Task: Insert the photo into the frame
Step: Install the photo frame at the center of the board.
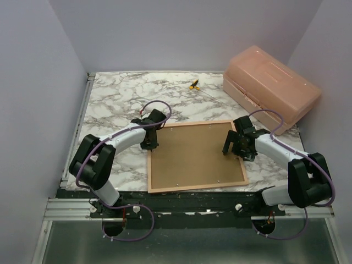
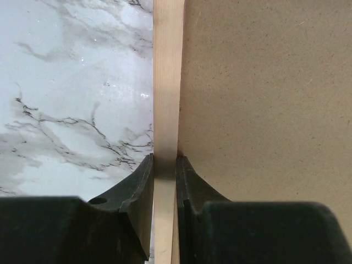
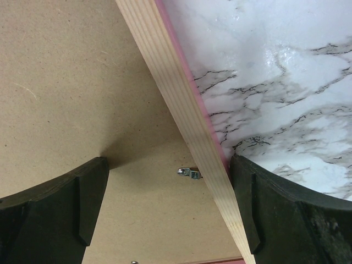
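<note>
The frame (image 1: pixel 198 187) lies back-up on the marble table, its light wood edge around a brown backing board (image 1: pixel 192 154). My left gripper (image 1: pixel 149 144) is shut on the frame's left rail (image 2: pixel 166 82), one finger outside over the table and the other inside on the board (image 2: pixel 264 99). At the right side, my right gripper (image 1: pixel 236 149) stands open and straddles the right rail (image 3: pixel 176 93), which shows a pink lower edge; one finger is over the board (image 3: pixel 66 82), the other over the marble. The photo is hidden.
A salmon plastic box (image 1: pixel 272 88) stands at the back right. A small yellow and black object (image 1: pixel 193 84) lies near the back wall. A metal retaining tab (image 3: pixel 190 173) sticks out from the right rail onto the board. Walls close in on three sides.
</note>
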Robot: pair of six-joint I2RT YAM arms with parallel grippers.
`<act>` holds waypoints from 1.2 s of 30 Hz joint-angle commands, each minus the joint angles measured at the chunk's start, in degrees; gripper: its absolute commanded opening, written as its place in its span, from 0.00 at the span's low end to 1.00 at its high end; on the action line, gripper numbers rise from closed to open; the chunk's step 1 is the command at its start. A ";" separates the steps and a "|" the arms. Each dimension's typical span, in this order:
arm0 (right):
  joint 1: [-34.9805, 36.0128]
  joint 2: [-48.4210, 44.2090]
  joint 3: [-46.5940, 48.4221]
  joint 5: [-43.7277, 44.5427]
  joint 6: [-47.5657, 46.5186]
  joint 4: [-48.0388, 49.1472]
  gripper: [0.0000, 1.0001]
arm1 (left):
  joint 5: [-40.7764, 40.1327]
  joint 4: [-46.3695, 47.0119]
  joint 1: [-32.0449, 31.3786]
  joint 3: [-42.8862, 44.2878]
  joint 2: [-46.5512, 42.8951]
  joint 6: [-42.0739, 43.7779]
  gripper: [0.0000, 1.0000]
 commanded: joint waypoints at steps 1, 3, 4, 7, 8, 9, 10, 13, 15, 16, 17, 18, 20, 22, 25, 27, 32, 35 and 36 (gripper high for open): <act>0.36 -0.52 -0.72 -4.28 1.75 1.14 0.99 | 2.63 -1.30 -2.70 0.06 3.23 -0.57 0.00; 0.37 -0.70 -0.86 -4.37 1.73 1.11 0.99 | 3.54 -0.77 -2.69 0.34 2.95 -0.22 0.00; 0.37 -0.73 -0.87 -4.37 1.79 1.04 0.99 | 3.92 -1.02 -2.74 0.77 2.55 -0.22 0.00; 0.37 -1.12 -1.31 -4.37 1.89 1.11 0.99 | 4.85 -2.24 -2.66 2.07 0.70 -0.41 0.27; 0.36 -1.19 -1.42 -4.35 1.99 1.04 0.99 | 4.96 -2.64 -2.59 2.37 -0.13 -0.62 0.39; 0.37 -1.36 -1.50 -4.44 2.13 1.02 0.99 | 5.25 -2.92 -2.50 2.50 -1.20 -0.74 0.48; 0.36 -1.47 -1.59 -4.46 2.15 0.94 0.99 | 5.94 -3.03 -2.21 2.53 -2.11 -0.79 0.55; 0.37 -1.99 -1.93 -4.59 2.34 0.85 0.99 | 6.46 -3.50 -1.88 2.21 -4.58 -0.82 0.67; 0.29 -2.35 -2.02 -4.88 2.43 0.76 0.99 | 7.14 -3.86 -1.89 1.48 -5.71 -0.83 0.68; 0.36 -2.64 -2.20 -5.02 2.56 0.68 0.99 | 8.16 -3.62 -1.84 0.60 -6.21 -0.88 0.68; 0.37 -2.94 -2.38 -5.30 2.77 0.60 0.99 | 9.01 -3.34 -1.83 -0.70 -6.91 -1.12 0.68; 0.36 -3.28 -2.54 -5.57 2.92 0.54 0.99 | 9.58 -3.03 -1.86 -2.00 -7.76 -1.64 0.68; 0.39 -4.09 -3.10 -5.60 3.56 0.75 0.99 | 10.45 -1.97 -1.90 -5.83 -9.47 -2.80 0.69; 0.34 -4.63 -3.97 -7.97 4.01 1.39 0.99 | 10.73 -1.54 -1.97 -8.51 -10.50 -3.81 0.69; 0.37 -4.71 -4.89 -9.38 4.46 2.31 0.99 | 8.50 -2.50 -2.06 -10.77 -11.22 -4.00 0.69; 0.37 -4.73 -5.36 -10.37 4.67 2.91 0.99 | 6.59 -3.63 -2.10 -11.61 -11.63 -3.99 0.69; 0.37 -4.05 -5.99 -12.31 4.93 4.56 0.99 | 9.51 -1.42 -2.04 -12.66 -10.74 -3.09 0.69; 0.37 -3.16 -5.75 -14.10 5.30 5.68 0.99 | 13.65 1.76 -1.75 -12.06 -8.35 -2.68 0.69; 0.30 -2.86 -5.53 -14.61 5.32 6.11 0.99 | 13.76 2.23 -1.63 -11.54 -7.46 -2.61 0.68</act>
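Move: The left hand is shut on the left rail of the frame, whose middle lies some 2 cm back along it; the front-left corner is about 17 cm back, and the frame's centre about 19 cm right and 1 cm back. From the right hand, open wide, the right rail is some 3 cm right, level fore and aft, with a clip about 1 cm back and 2 cm right; the centre is roughly 15 cm left, level. The left hand opens and lets go of the left rail, rising about 2.5 cm while easing right and back, then slides back and partly down again to stop some 5 cm nearer the base, jaws open astride the rail. Meanwhile the wide-open right hand, its outer finger still against the outside of the right rail, pushes the frame about 2 cm left and 1 cm back, its left side rolling up slightly. ##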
